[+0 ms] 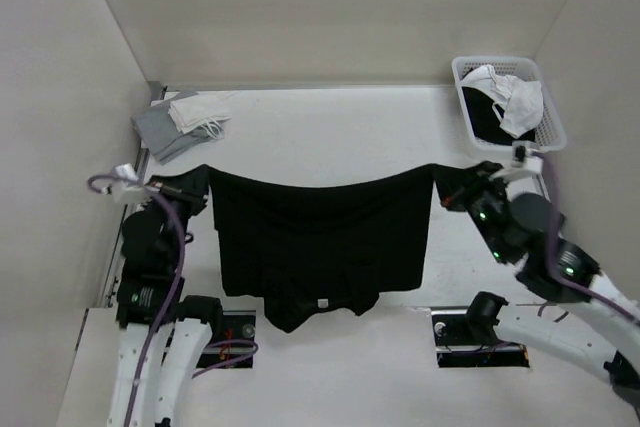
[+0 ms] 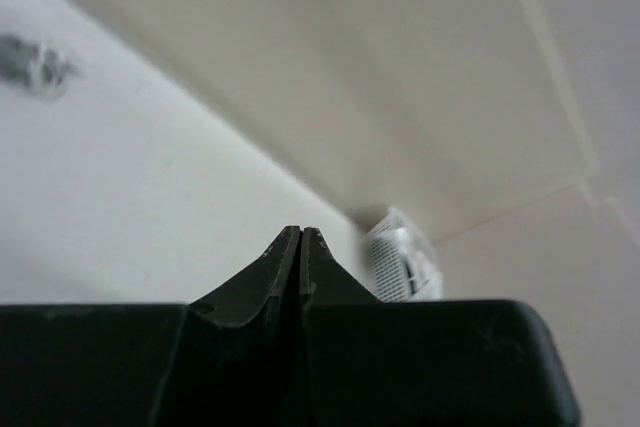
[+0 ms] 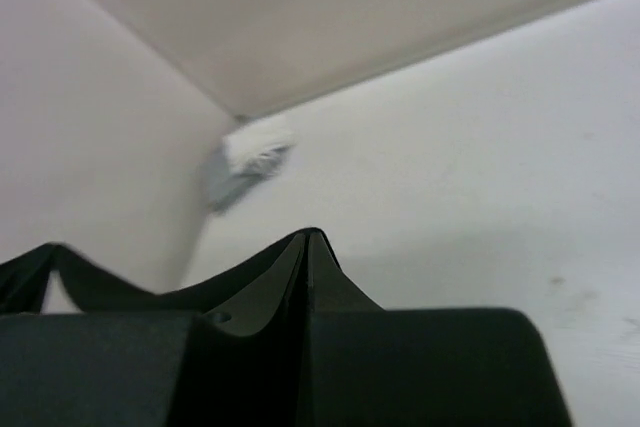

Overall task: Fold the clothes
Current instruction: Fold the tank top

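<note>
A black short-sleeved shirt (image 1: 320, 237) hangs spread out above the table, stretched between my two grippers, with its top edge sagging in the middle. A small white tag (image 1: 322, 303) shows near its lower edge. My left gripper (image 1: 203, 184) pinches the shirt's upper left corner. In the left wrist view its jaws (image 2: 301, 230) are pressed together and the cloth there is hidden. My right gripper (image 1: 447, 187) is shut on the upper right corner. The right wrist view shows black fabric (image 3: 100, 282) running off to the left from the closed jaws (image 3: 312, 234).
A white slatted basket (image 1: 553, 122) stands at the back right with white and black garments (image 1: 510, 97) inside; it also shows blurred in the left wrist view (image 2: 400, 262). Grey and white clothes (image 1: 185, 122) lie stacked at the back left, near the wall corner.
</note>
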`<move>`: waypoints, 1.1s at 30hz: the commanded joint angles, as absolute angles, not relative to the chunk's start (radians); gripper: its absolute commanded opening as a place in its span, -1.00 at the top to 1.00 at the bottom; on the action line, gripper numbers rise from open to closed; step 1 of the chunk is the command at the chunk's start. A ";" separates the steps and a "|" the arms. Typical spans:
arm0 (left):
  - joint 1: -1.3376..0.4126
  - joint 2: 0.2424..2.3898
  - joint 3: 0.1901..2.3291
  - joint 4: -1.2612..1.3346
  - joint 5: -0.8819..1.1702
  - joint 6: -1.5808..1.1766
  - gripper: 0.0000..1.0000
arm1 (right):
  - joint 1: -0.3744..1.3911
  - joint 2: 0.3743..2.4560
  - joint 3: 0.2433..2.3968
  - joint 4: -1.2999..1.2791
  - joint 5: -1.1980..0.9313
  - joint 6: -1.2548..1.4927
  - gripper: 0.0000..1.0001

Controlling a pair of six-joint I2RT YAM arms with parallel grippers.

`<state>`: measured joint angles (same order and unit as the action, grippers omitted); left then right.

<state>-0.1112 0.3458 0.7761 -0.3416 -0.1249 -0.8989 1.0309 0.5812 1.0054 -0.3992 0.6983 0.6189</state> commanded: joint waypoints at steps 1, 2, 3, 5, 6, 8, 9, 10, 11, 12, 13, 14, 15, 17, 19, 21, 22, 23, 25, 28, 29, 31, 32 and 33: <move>-0.096 0.521 0.669 -0.258 -0.144 -0.882 1.00 | 0.729 0.722 0.902 -0.286 0.396 0.612 0.92; -0.091 0.582 0.646 -0.215 -0.141 -0.888 1.00 | 0.622 0.777 0.867 -0.226 0.265 0.633 0.92; -0.091 0.651 0.629 -0.160 -0.152 -0.884 1.00 | 0.523 0.849 0.839 -0.162 0.161 0.652 0.93; -0.090 0.792 0.612 -0.062 -0.172 -0.893 1.00 | 0.385 1.009 0.819 -0.042 0.027 0.687 0.93; -0.094 0.878 0.621 -0.008 -0.184 -0.891 1.00 | 0.345 1.100 0.827 0.012 0.006 0.698 0.93; -0.102 1.070 0.658 0.108 -0.222 -0.899 1.00 | 0.299 1.285 0.891 0.079 -0.047 0.713 0.92; -0.105 1.162 0.695 0.154 -0.227 -0.897 1.00 | 0.282 1.383 0.940 0.103 -0.067 0.718 0.92; -0.105 1.257 0.740 0.194 -0.227 -0.900 1.00 | 0.274 1.449 0.984 0.104 -0.072 0.721 0.93; -0.110 1.347 0.793 0.224 -0.221 -0.902 1.00 | 0.260 1.524 1.039 0.107 -0.081 0.721 0.93; -0.104 1.426 0.851 0.236 -0.209 -0.905 1.00 | 0.243 1.595 1.099 0.110 -0.087 0.721 0.93; -0.100 1.498 0.906 0.247 -0.206 -0.907 1.00 | 0.228 1.658 1.158 0.107 -0.089 0.722 0.94; -0.094 1.559 0.958 0.253 -0.199 -0.910 1.00 | 0.213 1.710 1.214 0.098 -0.092 0.723 0.94; -0.088 1.609 1.007 0.256 -0.198 -0.904 1.00 | 0.200 1.753 1.267 0.083 -0.104 0.721 0.94; -0.082 1.670 1.074 0.249 -0.192 -0.897 1.00 | 0.179 1.822 1.363 0.051 -0.121 0.719 0.94; -0.073 1.695 1.107 0.244 -0.183 -0.888 1.00 | 0.165 1.853 1.420 0.025 -0.130 0.715 0.93; -0.070 1.683 1.097 0.250 -0.178 -0.888 1.00 | 0.159 1.853 1.434 0.012 -0.135 0.709 0.93; -0.070 1.657 1.071 0.255 -0.178 -0.891 1.00 | 0.157 1.835 1.416 0.020 -0.133 0.707 0.93; -0.071 1.638 1.051 0.261 -0.182 -0.893 1.00 | 0.157 1.821 1.399 0.023 -0.130 0.707 0.93; -0.074 1.576 0.981 0.288 -0.178 -0.903 1.00 | 0.160 1.766 1.332 0.035 -0.130 0.710 0.93; -0.074 1.462 0.861 0.322 -0.176 -0.925 1.00 | 0.163 1.649 1.179 0.101 -0.121 0.729 0.93; -0.074 1.427 0.826 0.324 -0.173 -0.930 1.00 | 0.163 1.620 1.140 0.113 -0.118 0.733 0.93; -0.077 1.364 0.763 0.327 -0.172 -0.927 1.00 | 0.163 1.563 1.062 0.135 -0.110 0.749 0.93; -0.082 1.333 0.734 0.328 -0.172 -0.925 1.00 | 0.163 1.539 1.027 0.140 -0.110 0.750 0.93; -0.085 1.303 0.700 0.328 -0.170 -0.923 1.00 | 0.163 1.516 0.993 0.144 -0.107 0.750 0.93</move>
<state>-0.0799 1.3911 0.7616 0.2588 -0.1711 -0.9165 0.1612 1.5963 1.0492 0.0429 -0.1158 0.7338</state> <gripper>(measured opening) 0.018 0.035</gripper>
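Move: The tank top already hangs by its hem between both shut grippers, straps towards the bases. The clear patch of table for it lies about 20 cm ahead of the left hand, 22 cm to its right and 34 cm below. From the right hand the patch is 23 cm ahead, 20 cm left and 37 cm below. The folded pile sits some 36 cm ahead and 19 cm left of the left hand; the basket about 44 cm ahead and 32 cm right of the right hand, both roughly 32 cm lower. Swing both grippers together forward and down over the table, about 30 cm out and some 25 cm lower, tipping the fingertips down nearly 40 degrees and keeping both hem corners pinched. Rise a few centimetres at the far reach, then draw both hands back about 7 cm towards the bases, the left still rising slightly and easing its tilt. ##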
